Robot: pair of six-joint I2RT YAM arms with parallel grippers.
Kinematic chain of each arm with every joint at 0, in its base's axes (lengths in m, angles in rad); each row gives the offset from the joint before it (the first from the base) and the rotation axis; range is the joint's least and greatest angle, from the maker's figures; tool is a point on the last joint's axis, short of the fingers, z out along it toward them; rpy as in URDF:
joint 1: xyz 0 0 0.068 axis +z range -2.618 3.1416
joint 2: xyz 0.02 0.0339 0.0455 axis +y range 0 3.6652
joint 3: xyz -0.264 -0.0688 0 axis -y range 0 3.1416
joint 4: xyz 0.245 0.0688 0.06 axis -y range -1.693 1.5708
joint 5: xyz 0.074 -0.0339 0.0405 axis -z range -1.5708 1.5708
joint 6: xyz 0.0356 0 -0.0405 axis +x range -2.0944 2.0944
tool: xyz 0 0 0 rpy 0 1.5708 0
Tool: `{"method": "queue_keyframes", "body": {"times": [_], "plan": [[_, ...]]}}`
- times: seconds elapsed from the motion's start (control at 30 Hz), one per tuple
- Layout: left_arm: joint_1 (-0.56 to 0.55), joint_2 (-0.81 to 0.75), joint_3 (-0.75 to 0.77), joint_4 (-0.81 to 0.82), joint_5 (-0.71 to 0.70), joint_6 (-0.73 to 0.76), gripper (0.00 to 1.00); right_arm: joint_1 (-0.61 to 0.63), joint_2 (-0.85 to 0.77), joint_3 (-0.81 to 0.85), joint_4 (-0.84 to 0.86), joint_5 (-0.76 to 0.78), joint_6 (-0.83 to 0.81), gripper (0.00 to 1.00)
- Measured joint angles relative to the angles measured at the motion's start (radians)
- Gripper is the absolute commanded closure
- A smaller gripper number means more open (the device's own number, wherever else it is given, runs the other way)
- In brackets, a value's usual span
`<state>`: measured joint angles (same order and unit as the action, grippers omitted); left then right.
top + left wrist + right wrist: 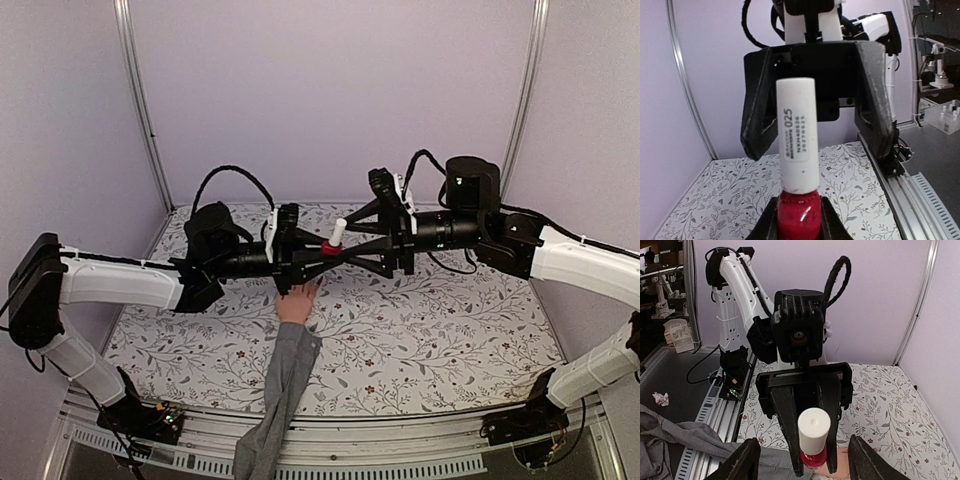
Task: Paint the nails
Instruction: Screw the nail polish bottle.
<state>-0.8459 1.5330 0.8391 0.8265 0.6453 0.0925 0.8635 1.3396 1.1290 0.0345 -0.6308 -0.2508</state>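
Observation:
The small red polish bottle (798,216) with its tall white cap (797,135) is held in the air over the table, my left gripper (798,210) shut on its red glass body. My right gripper (804,440) faces it from the other side, open, with one finger (759,112) on each side of the cap and not touching it. The peach mannequin hand (297,303) lies flat just below the two grippers, its grey sleeve (280,390) running towards the near edge. The nails are too small to make out, and the fingertips are partly hidden under the grippers.
A floral cloth (430,340) covers the table. A metal rail (400,455) runs along the near edge between the arm bases. Lilac walls stand on three sides. The hand's grey sleeve runs off the table across the rail.

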Motion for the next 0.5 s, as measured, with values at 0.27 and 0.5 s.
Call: {"method": "queue_keyframes", "body": {"times": [0.27,0.5], "plan": [[0.005,0.035,0.051,-0.04,0.259,-0.049,1.0,0.0,-0.003,0.002,-0.068,-0.102,-0.119,0.39],[0.006,0.103,0.094,-0.043,0.401,-0.105,1.0,0.0,-0.003,0.007,-0.103,-0.164,-0.164,0.43]]}}
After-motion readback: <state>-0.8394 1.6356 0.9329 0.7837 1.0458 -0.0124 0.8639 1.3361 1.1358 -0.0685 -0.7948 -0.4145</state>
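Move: The left hand already holds the red bottle upright, white cap up; the open gap between the right fingers lies about 4 cm to its right, 4 cm above and 2 cm behind. From the right hand, the cap is roughly 3 cm left, 2 cm ahead and about level, with the red bottle body some 4 cm left, 2 cm ahead and 5 cm lower. The model hand rests about 7 cm ahead of the left hand, 8 cm left and 23 cm below. Still gripping the red bottle, the left hand carries it about 5 cm back and slightly down, swinging some 25 degrees clockwise and bringing the cap into line between the right fingers. The right hand, spread open around the cap's line without visible contact, backs off about 3 cm the same way, sinking a little and turning about 10 degrees counter-clockwise. ##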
